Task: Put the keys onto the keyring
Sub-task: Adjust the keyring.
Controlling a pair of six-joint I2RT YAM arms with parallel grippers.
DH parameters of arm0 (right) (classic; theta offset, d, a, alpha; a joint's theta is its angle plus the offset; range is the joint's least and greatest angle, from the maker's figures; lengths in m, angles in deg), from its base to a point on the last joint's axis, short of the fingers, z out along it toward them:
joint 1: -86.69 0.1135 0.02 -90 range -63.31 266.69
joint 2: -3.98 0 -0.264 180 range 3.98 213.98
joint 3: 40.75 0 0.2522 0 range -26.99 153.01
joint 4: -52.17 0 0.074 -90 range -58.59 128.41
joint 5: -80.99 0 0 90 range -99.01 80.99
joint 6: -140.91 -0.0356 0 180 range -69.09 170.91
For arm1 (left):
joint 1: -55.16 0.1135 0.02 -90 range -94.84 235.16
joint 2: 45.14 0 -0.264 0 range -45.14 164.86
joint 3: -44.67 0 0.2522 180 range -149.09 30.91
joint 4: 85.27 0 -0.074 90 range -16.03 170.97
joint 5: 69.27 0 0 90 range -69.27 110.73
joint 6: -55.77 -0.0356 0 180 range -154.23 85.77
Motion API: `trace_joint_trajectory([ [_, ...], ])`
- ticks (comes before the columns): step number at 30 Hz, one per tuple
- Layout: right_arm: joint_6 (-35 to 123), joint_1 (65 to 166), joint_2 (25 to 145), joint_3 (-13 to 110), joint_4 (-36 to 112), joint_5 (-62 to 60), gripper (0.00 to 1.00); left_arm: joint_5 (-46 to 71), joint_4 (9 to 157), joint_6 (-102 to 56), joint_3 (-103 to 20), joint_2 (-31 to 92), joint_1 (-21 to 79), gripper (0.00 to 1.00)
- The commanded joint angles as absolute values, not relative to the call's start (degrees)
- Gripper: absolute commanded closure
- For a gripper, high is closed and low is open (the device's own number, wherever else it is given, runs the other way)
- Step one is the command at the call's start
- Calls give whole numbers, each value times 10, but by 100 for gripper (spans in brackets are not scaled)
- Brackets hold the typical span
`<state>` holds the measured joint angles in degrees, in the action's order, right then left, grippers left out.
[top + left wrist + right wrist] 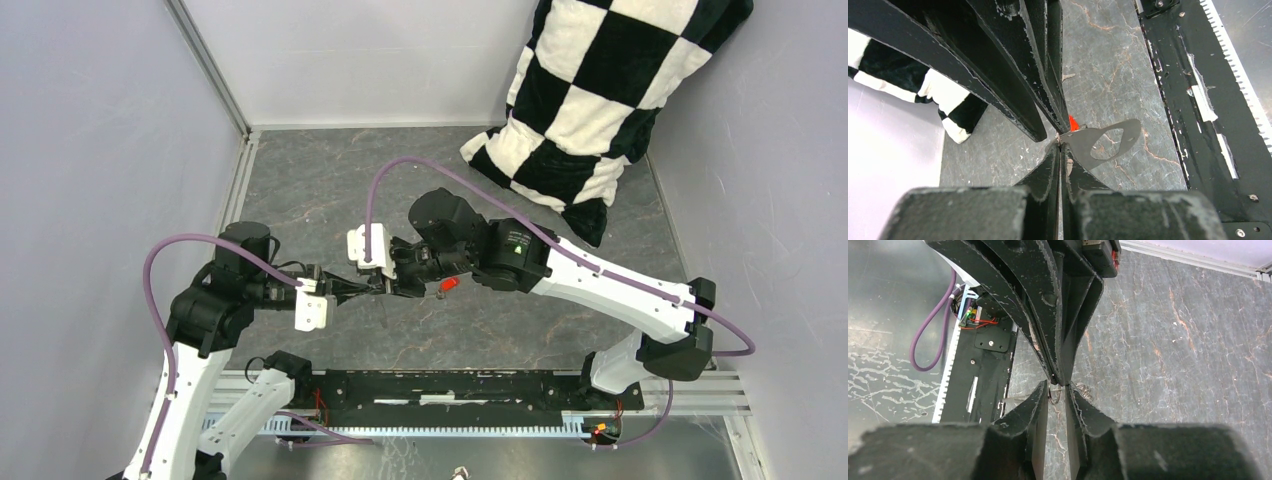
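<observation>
My left gripper [352, 290] [1060, 146] is shut, its tips pinching the keyring where the flat grey plate with an oval hole [1083, 142] meets a small wire ring [1054, 402]. The plate juts out to the right above the table. My right gripper [385, 282] [1057, 390] faces it tip to tip. Its jaws stand a narrow gap apart with the small ring between them, and a short chain [1082, 390] hangs just beside them. A red-headed key [449, 284] [1073, 123] shows under the right wrist. It lies on the table.
A black and white checkered pillow [600, 90] leans in the far right corner. A black rail [450, 390] runs along the near edge between the arm bases. Purple cables [420, 165] loop over both arms. Grey walls close in the left, right and back.
</observation>
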<state>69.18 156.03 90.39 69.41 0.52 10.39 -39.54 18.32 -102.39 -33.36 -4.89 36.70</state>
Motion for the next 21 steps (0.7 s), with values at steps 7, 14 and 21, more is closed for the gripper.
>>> trace_joint_trajectory([
  [7, 692, 1562, 904, 689, 33, 64, 99, -423, 193, -984, -364, -50, 367, 98],
  [14, 629, 1560, 787, 509, 271, 56, 99, -437, 268, -866, -350, -68, 366, 71],
  [21, 529, 1535, 691, 336, 542, 95, 99, -431, 269, -832, -335, -73, 366, 66],
])
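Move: The keyring sits right at the fingertips of both hands: the left hand already holds it shut in its pads, and it lies about 1 cm to the left of the right hand's point, level with it, with those fingers still partly open around it. The grey plate dangles from the ring, its middle some 3 cm back and 3 cm below it. The red-tagged key is on the table, roughly 6 cm ahead of the right hand, 11 cm to its right and 30 cm down. The keyring is handed over: the right fingers pinch shut on it, then the left fingers spread and let go, that hand rising about 2 cm. Keeping its pinch, the right hand draws the ring away to the right by nearly 3 cm and down about 2 cm, its fingertips tipping up some 15 degrees towards level. ##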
